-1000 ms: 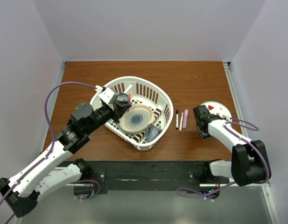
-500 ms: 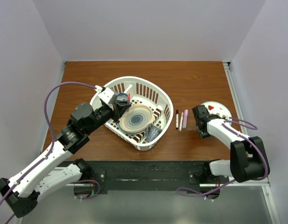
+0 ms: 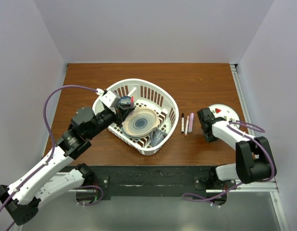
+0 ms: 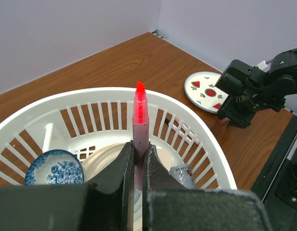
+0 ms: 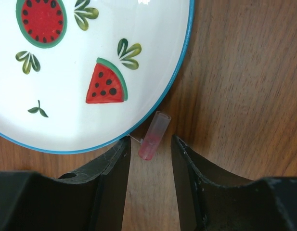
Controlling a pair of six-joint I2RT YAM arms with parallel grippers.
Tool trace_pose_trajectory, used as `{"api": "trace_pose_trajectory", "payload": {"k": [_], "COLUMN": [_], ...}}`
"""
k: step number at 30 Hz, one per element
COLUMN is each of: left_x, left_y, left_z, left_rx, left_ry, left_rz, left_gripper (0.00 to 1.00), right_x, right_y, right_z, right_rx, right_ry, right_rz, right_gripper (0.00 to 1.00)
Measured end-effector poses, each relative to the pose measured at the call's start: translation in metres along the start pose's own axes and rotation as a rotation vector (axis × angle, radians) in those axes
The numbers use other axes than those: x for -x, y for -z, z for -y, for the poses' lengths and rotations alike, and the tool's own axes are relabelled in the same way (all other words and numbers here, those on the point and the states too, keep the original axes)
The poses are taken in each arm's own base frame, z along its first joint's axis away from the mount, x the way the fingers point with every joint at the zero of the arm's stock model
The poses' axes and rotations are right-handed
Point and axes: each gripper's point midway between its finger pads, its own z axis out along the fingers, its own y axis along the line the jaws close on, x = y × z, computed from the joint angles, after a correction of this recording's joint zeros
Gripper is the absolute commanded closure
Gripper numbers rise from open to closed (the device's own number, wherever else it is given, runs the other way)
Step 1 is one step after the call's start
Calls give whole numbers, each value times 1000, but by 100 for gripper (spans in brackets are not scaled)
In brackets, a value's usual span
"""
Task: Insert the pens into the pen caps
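Note:
My left gripper (image 4: 138, 150) is shut on a pen (image 4: 140, 118) with a pink barrel and a bare red tip. It holds the pen upright over the white basket (image 4: 199, 122). From above, this left gripper (image 3: 125, 104) hangs over the basket's left side. My right gripper (image 5: 149, 144) stands open low over the table. A translucent pink pen cap (image 5: 154, 136) lies between its fingers, touching neither, at the edge of the watermelon plate (image 5: 90, 62). Three more pens (image 3: 187, 123) lie side by side on the table, between the basket and my right gripper (image 3: 206, 126).
The basket (image 3: 138, 83) holds a striped plate (image 3: 141, 122), a blue-patterned bowl (image 4: 54, 168) and a grey can (image 3: 158, 137). The watermelon plate (image 3: 224, 112) sits near the table's right edge. White walls close in the table on three sides.
The right arm has shifted slightly to the left; its jaws stay open around the cap. The left gripper still holds the pen in almost the same place.

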Motion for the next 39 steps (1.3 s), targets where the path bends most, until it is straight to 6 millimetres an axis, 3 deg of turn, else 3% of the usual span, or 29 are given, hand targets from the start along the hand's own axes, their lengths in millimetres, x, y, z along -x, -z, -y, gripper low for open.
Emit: {"api": "trace_pose_trajectory", "payload": {"k": [17,24,30,35,39], "left_x": [2,1,2,2,-3], "left_y": [3,3,3,2,-2], "left_z": [-1,-1,-1,0,4], "left_rx": [6,5,5,-2,-26], "left_ry": [-1,-1,-2,-2,1], "left_rz": [15,16,21,20,2], "left_gripper": [100,100,100,100,100], "right_x": [2,-1,-4,-17,-8], "right_y": [-3,-3,1,21,54], "right_z": [6,10,10,17,9], "right_rx": [-35,-23,35,127,299], "right_ry": [24,46,77,194,277], "right_rz": [12,-7,-47,-165,-201], "right_gripper": [72,100,100,100,100]}}
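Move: The pink pen cap lies between the right hand's open fingertips, about 1 cm back and 1 cm below. From that hand, the watermelon plate's middle is roughly 9 cm ahead and 7 cm right, and the purple marker about 7 cm ahead and 11 cm left. From the left hand, still holding the red-tipped pen, the cap is about 46 cm right, 1 cm ahead and 32 cm below. Right fingers pinch the pink pen cap, then lift it about 4 cm, swinging left and back, turning counter-clockwise. ##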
